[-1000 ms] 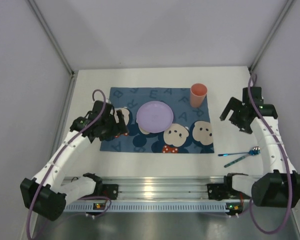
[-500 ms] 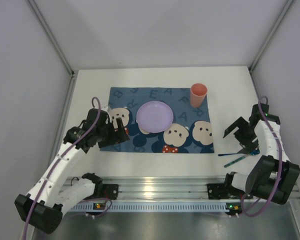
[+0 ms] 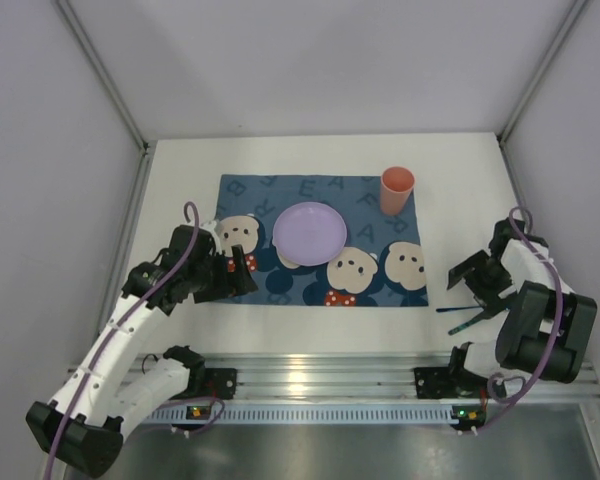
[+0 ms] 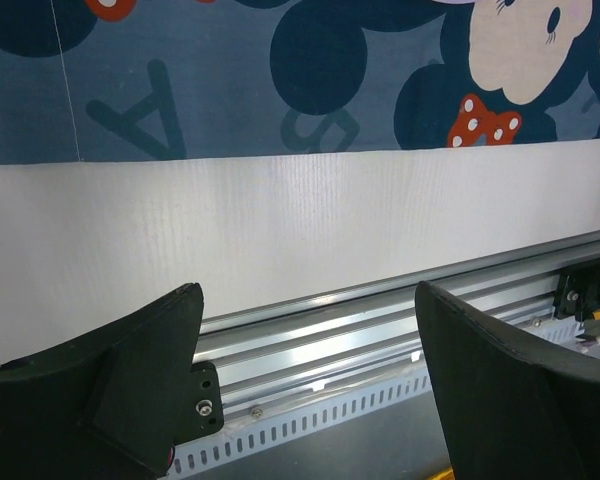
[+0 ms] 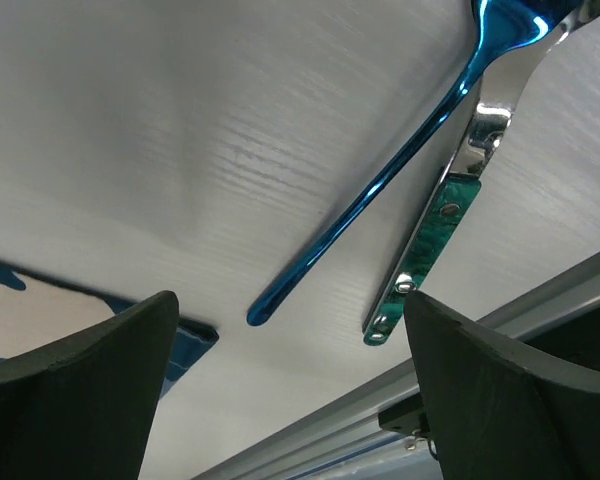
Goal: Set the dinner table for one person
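The white dinner table (image 3: 180,180) carries a blue bear placemat (image 3: 250,195) with a lilac plate (image 3: 309,232) in its middle and an orange cup (image 3: 397,190) at its far right corner. A shiny blue utensil (image 5: 380,190) and a green-handled utensil (image 5: 430,250) lie side by side on the bare table right of the mat. My right gripper (image 5: 290,310) hangs open just above their handle ends, holding nothing. My left gripper (image 4: 308,300) is open and empty over the mat's near left edge (image 4: 280,80).
A metal rail (image 4: 380,330) runs along the table's near edge, just below both grippers. Grey walls close in the left, right and back sides. In the top view the right gripper (image 3: 468,282) sits close to the mat's near right corner.
The right arm swung from the far right back toward the near edge, down over the two utensils. The left arm drew back a little toward the near left of the mat.
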`<state>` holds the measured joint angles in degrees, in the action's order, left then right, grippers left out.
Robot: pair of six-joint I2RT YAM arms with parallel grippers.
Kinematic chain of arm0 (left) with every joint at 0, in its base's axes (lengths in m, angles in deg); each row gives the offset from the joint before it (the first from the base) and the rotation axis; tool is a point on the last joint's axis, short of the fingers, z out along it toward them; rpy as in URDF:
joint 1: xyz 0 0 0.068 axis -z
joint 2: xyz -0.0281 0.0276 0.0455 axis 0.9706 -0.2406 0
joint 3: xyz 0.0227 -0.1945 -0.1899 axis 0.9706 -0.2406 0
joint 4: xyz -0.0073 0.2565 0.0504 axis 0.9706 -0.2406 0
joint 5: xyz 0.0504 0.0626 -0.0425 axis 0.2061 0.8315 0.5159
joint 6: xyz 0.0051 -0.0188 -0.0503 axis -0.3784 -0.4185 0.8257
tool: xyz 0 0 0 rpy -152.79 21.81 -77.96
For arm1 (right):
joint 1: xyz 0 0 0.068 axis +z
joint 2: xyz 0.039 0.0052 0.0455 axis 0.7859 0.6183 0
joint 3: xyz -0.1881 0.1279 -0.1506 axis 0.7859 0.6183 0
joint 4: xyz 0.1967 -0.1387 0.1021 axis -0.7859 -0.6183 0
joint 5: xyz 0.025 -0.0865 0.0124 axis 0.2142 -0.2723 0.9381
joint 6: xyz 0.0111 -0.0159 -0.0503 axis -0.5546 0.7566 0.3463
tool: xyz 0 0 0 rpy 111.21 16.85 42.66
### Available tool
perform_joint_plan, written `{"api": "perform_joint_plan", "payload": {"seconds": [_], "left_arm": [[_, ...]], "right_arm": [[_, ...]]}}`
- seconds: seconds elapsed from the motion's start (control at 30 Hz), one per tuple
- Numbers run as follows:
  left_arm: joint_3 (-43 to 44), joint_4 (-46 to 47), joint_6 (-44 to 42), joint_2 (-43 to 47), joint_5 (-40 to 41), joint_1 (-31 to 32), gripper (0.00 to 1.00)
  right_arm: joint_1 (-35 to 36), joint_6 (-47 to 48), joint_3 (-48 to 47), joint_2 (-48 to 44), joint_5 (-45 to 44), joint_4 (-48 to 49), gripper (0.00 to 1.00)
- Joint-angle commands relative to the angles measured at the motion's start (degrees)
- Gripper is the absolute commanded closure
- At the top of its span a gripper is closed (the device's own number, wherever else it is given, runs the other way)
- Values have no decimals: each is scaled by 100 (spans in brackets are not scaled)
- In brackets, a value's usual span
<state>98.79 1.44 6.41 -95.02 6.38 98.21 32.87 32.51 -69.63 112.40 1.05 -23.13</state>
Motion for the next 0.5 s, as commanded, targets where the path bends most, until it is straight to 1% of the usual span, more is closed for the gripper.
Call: {"api": "perform_joint_plan", "payload": {"seconds": [0.0, 0.07, 0.3, 0.47], "left_arm": [[26, -142, -138, 15, 117, 11, 8], [43, -169, -147, -38, 126, 11, 8], [-27, -72, -68, -187, 249, 2, 8], [-53, -63, 2, -284, 345, 2, 8]], "right_arm": [[-84, -185, -29, 279, -98, 561, 6], [-84, -133, -161, 515, 33, 667, 10], [-171, 87, -477, 921, -142, 728, 14], [-400, 289, -416, 1202, -195, 887, 26]]}}
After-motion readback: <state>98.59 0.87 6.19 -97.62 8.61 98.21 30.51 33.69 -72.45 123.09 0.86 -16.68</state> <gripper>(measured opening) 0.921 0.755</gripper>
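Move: The blue utensil lies almost under the right hand, its middle roughly 3 cm to the right, 1 cm back and some 3 cm below, with its thin handle reaching out to the left. The green-handled knife lies beside it, its middle about 3 cm back and 5 cm to the right; the placemat's middle is some 14 cm ahead and 31 cm to the left. From the left hand the blue utensil is level ahead, about 46 cm to the right and 16 cm lower. The right hand, fingers still pointing straight down, sinks about 2.5 cm to close above the table while reaching forward about as far, then shifts some 2 cm to the right along the blue utensil towards its head. Its wide-open fingers start to close, narrowing by about a fifth, and the back finger's tip comes right beside the blue handle, though whether it touches can't be told. ##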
